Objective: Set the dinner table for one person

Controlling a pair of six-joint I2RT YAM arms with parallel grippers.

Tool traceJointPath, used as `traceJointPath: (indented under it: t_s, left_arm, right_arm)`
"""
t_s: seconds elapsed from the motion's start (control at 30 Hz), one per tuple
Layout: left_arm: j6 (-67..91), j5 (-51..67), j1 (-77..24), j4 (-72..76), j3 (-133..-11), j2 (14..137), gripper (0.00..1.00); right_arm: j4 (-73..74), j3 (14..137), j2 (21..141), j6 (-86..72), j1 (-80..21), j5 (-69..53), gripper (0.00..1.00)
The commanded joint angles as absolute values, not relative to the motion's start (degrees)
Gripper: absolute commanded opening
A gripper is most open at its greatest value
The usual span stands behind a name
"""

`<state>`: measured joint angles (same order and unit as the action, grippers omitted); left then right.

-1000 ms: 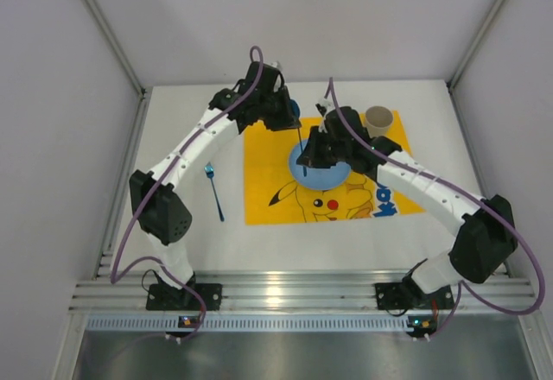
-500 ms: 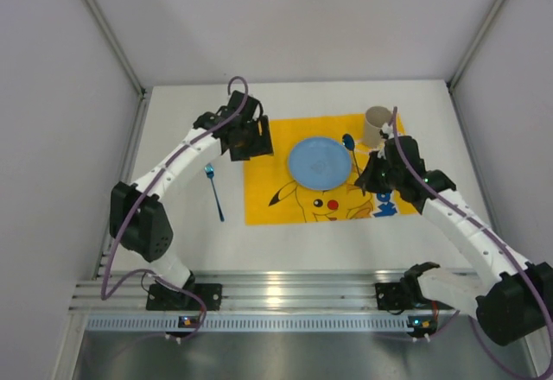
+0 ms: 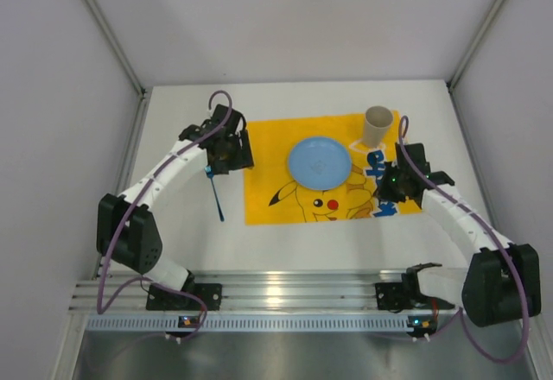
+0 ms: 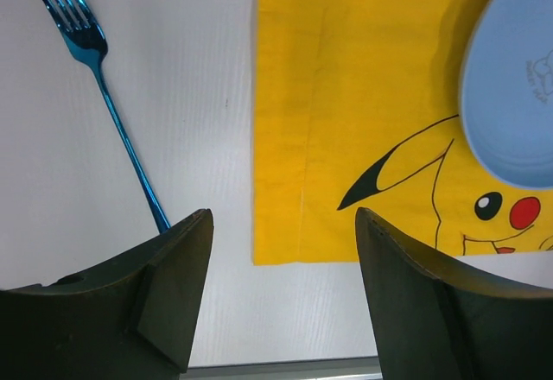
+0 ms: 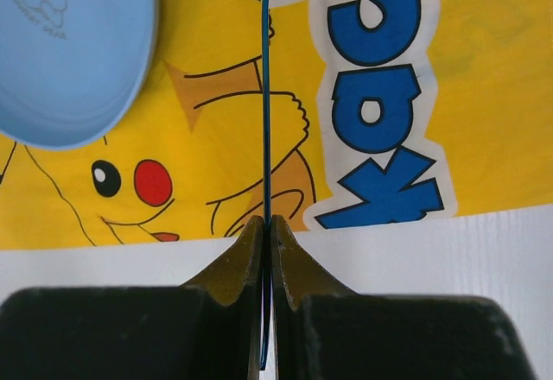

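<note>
The white dinner table carries a yellow Pikachu mat with a light blue plate on it. Off the mat's left edge lies a blue fork, alone on the white top. My left gripper hovers over that mat edge, open and empty; in its wrist view the gripper has the fork to its left and the plate to its right. My right gripper is shut on a thin blue utensil, seen edge-on, above the mat right of the plate.
A beige cup stands at the mat's far right corner. Grey walls close the table on three sides. A metal rail runs along the near edge, where both arm bases sit.
My left gripper has opened and swung left and nearer, from beyond the plate to the mat's left edge. The right arm carried the blue utensil from over the plate to its right.
</note>
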<state>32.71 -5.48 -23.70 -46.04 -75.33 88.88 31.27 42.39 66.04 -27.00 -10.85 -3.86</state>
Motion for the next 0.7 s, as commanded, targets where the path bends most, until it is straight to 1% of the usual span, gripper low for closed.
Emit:
traceJointPath:
  t_s: [0.0,0.27,0.5,0.53,0.57,0.63,0.67]
  left_arm:
    - [31.2,-7.8,-23.3,-47.0,-73.4,86.0,0.72]
    - [30.8,-8.8,-23.2,-47.5,-71.6,86.7,0.71]
    - [30.8,-10.5,-23.2,-48.2,-70.8,88.3,0.70]
    - [30.6,-10.9,-23.2,-48.1,-70.5,88.5,0.70]
    - [30.5,-11.2,-23.2,-48.4,-69.7,89.0,0.70]
    - [30.1,-11.9,-23.2,-48.5,-68.6,89.6,0.70]
    - [30.2,-12.0,-23.2,-48.3,-68.2,89.8,0.70]
  right_arm:
    - [25.5,42.5,68.5,-25.7,-9.4,-5.4,0.00]
    - [20.5,43.5,73.9,-25.8,-9.0,-7.6,0.00]
    - [21.4,46.0,79.4,-25.4,-8.3,-6.3,0.00]
    - [21.9,46.2,79.8,-25.3,-8.2,-5.8,0.04]
    - [22.3,46.4,80.2,-25.1,-8.3,-4.8,0.16]
    - [22.4,46.2,80.4,-24.5,-8.3,-4.3,0.27]
    - [22.5,46.1,80.5,-24.5,-8.2,-4.1,0.42]
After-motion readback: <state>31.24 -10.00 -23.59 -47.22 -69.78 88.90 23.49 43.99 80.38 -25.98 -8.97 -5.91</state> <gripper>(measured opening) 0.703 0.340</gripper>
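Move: My right hand still holds the spoon by its handle. The spoon's spot on the mat, right of the plate, is centred about 9 cm ahead and 5 cm below. The plate sits 15 cm ahead and 15 cm left; the cup stands roughly 23 cm straight ahead. From my open left hand, the fork's middle lies about 10 cm left, level fore and aft and 11 cm below, and the plate 20 cm right, 10 cm ahead. With my right hand I lower the spoon about 4 cm while easing some 3 cm forward, down onto the mat between plate and lettering, then part my fingers about a third of the way and let go of the handle. Meanwhile my left hand, fingers staying open, sinks about 3 cm and drifts left and back towards the fork's handle, rolling slightly so its left side rises. ##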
